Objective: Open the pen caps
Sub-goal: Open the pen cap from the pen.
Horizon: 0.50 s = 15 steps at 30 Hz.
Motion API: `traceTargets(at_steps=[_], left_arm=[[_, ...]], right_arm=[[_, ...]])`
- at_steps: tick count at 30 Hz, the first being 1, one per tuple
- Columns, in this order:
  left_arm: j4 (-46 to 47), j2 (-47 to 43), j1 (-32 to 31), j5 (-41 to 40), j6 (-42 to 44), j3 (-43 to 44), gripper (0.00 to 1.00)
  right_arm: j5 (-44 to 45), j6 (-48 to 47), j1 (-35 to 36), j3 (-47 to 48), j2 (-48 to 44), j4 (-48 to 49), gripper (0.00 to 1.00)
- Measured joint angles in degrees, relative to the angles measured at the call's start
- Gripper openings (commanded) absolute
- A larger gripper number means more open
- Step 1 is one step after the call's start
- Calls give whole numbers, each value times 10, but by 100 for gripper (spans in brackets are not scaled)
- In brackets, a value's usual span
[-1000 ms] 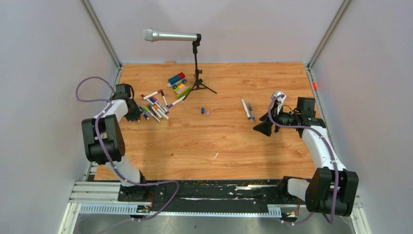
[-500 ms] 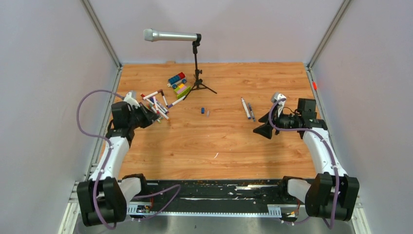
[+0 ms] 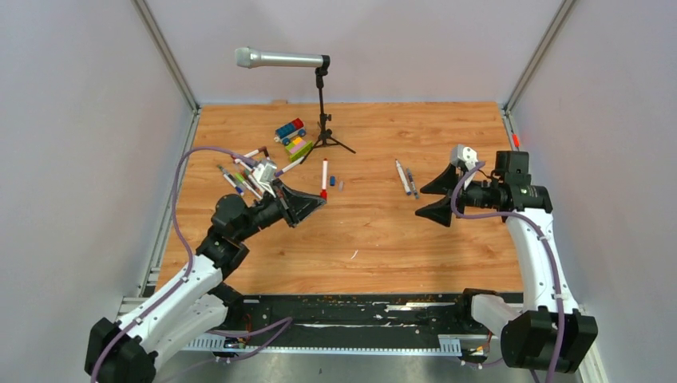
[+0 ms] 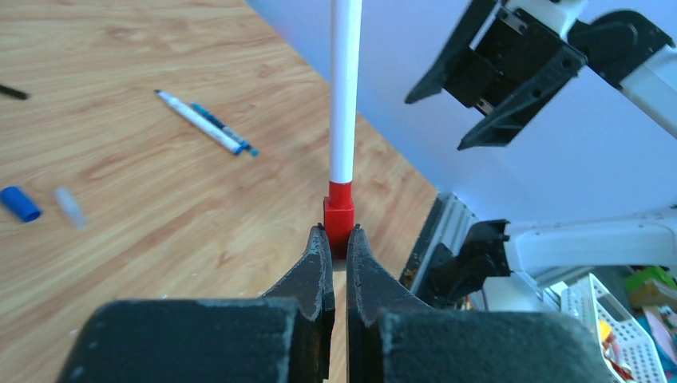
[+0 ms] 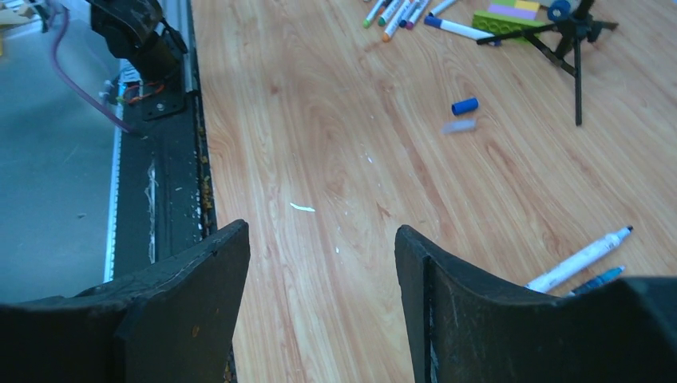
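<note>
My left gripper (image 3: 316, 204) (image 4: 336, 236) is shut on the red cap (image 4: 338, 211) of a white pen (image 3: 324, 174) (image 4: 344, 88), held above the table's middle. The barrel sticks out beyond the fingertips, pointing toward the back of the table. My right gripper (image 3: 431, 199) (image 5: 319, 231) stands open and empty, facing the left one. A pile of capped pens (image 3: 249, 177) (image 5: 397, 9) lies at the back left. A loose blue cap (image 3: 332, 181) (image 5: 464, 105) and a pale cap (image 3: 341, 185) (image 5: 458, 126) lie mid-table. Two pens (image 3: 405, 177) (image 5: 580, 259) lie near the right gripper.
A silver microphone (image 3: 279, 58) on a black tripod stand (image 3: 323, 128) stands at the back. Coloured toy blocks (image 3: 294, 137) lie beside it. Grey walls close the table's left, right and back. A black rail (image 3: 335, 315) runs along the near edge.
My left arm has swung from the pen pile at the left toward the table's middle, carrying the red-capped pen. The right gripper has lifted slightly and stays open.
</note>
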Motion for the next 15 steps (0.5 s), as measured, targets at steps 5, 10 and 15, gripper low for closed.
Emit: traceTargets(at_steps=[5, 10, 15], left_arm=[[34, 46, -112, -56, 11, 13, 0], [56, 112, -185, -98, 25, 45, 0], [96, 165, -221, -123, 28, 68, 0]], right_arm=[[-9, 58, 35, 38, 1, -3, 67], [-2, 183, 78, 68, 9, 50, 69], [2, 348, 117, 73, 24, 151, 71]])
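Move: My left hand already grips the red pen by its capped lower end. From this hand my open right gripper waits about 22 cm to the right, roughly level fore and aft and some 2 cm lower. On the table some 25 cm below my left hand, the blue cap is about 17 cm ahead and 2 cm right, the clear cap 15 cm ahead and 4 cm right. From my right hand, the red pen's middle is 22 cm left, 3 cm ahead and 7 cm up; the white marker lies 18 cm ahead, 1 cm left and 24 cm below. I bring my two hands together in the air: my left sweeps the upright pen about 10 cm to the right, drifting 3 cm back at an even height, and turns some 10 degrees clockwise with its grip kept shut. My right rises some 6 cm and comes 5 cm left towards the pen body, rolling roughly 15 degrees about its fingers, which stay wide open. ##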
